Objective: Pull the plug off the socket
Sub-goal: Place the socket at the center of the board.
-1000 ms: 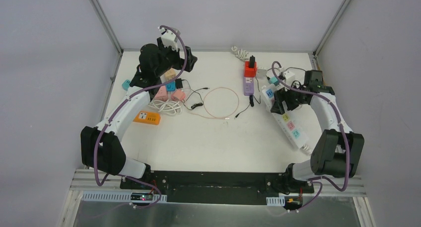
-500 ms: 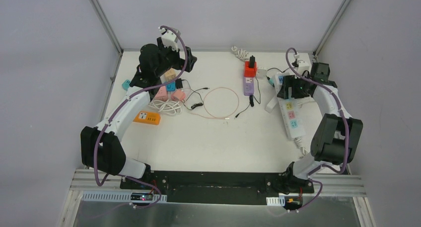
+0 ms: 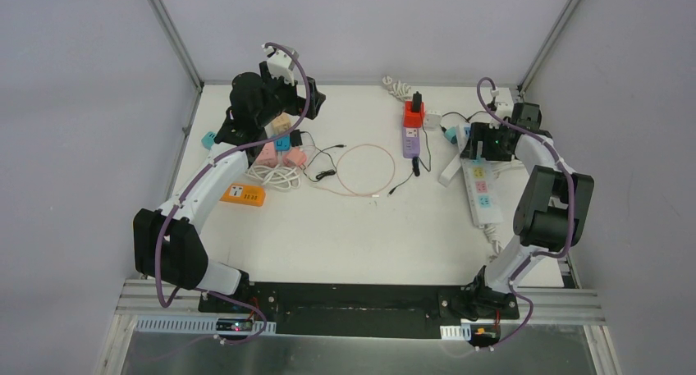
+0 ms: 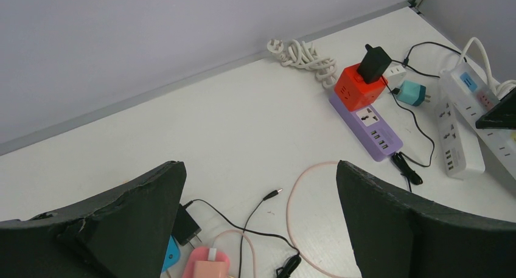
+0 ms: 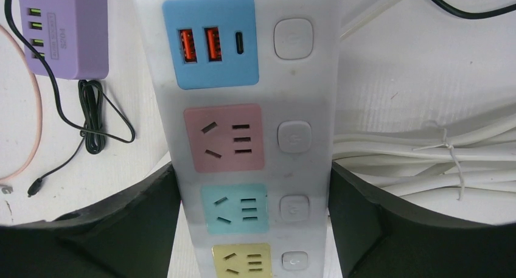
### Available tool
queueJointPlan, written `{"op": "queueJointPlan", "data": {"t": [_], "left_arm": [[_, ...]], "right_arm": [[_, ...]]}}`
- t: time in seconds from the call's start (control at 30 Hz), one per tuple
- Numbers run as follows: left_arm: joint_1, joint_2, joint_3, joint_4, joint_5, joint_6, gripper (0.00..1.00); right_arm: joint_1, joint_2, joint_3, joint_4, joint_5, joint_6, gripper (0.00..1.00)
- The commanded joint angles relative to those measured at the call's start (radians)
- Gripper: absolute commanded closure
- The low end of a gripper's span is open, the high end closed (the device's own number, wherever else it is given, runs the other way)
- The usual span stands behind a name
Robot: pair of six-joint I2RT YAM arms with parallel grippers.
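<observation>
A black plug [image 3: 417,102] [image 4: 373,62] stands in a red cube socket [image 3: 413,116] [image 4: 353,87] at the far end of a purple strip [image 3: 410,142] [image 4: 372,125], at the back centre. No gripper touches it. My right gripper [image 3: 479,145] [image 5: 254,187] is shut on a white power strip [image 3: 483,191] [image 5: 243,132] with coloured outlets, one finger against each long side. Those outlets are empty. Far to the left, my left gripper [image 3: 299,108] [image 4: 258,168] hangs open above loose cables with nothing between its fingers.
Pink chargers [image 3: 279,153] and a black adapter [image 4: 185,224] lie under the left gripper, with an orange socket [image 3: 243,195] nearer. A pink cable loop [image 3: 361,170] lies mid-table. A second white strip [image 3: 450,168], a teal plug [image 3: 452,134] and bundled white cord [image 5: 426,150] crowd the right.
My right gripper has moved toward the back right with the white power strip, swinging it from a diagonal to nearly front-to-back. The left arm has not moved.
</observation>
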Motion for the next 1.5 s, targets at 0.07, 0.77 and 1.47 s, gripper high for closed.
{"op": "queueJointPlan", "data": {"t": [0.07,0.77,1.47], "left_arm": [[-0.010,-0.040,-0.005,0.030,-0.005,0.011,0.01],[-0.009,-0.041,-0.005,0.033,0.008,0.002,0.01],[-0.009,-0.020,0.004,0.048,0.035,-0.009,0.01]], "right_arm": [[-0.001,0.016,0.067,0.059,0.046,0.051,0.57],[-0.003,-0.107,0.054,0.056,0.055,0.019,0.03],[-0.010,-0.226,0.055,-0.032,-0.027,-0.082,0.00]]}}
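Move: My right hand already grips the white power strip across its far half; the strip's middle lies about 7 cm back from the hand point, barely to the right and roughly 1 cm below. Slightly lower, the teal charger is some 6 cm ahead and 8 cm left, the small white strip 3 cm back and 7 cm left, and the cable bundle 3 cm back and 10 cm right. From my left hand, the power strip's middle is roughly 10 cm back, 57 cm right and 26 cm below. I ease my right hand about half a centimetre forward and to the right, settling the held power strip in its spot beside the purple strip's side of the cable bundle. Then I rise, spread the fingers fully after the first 1–2 cm to let go of it, pause, and draw straight up, ending about 5 cm higher with the fingertips tilted slightly forward. ##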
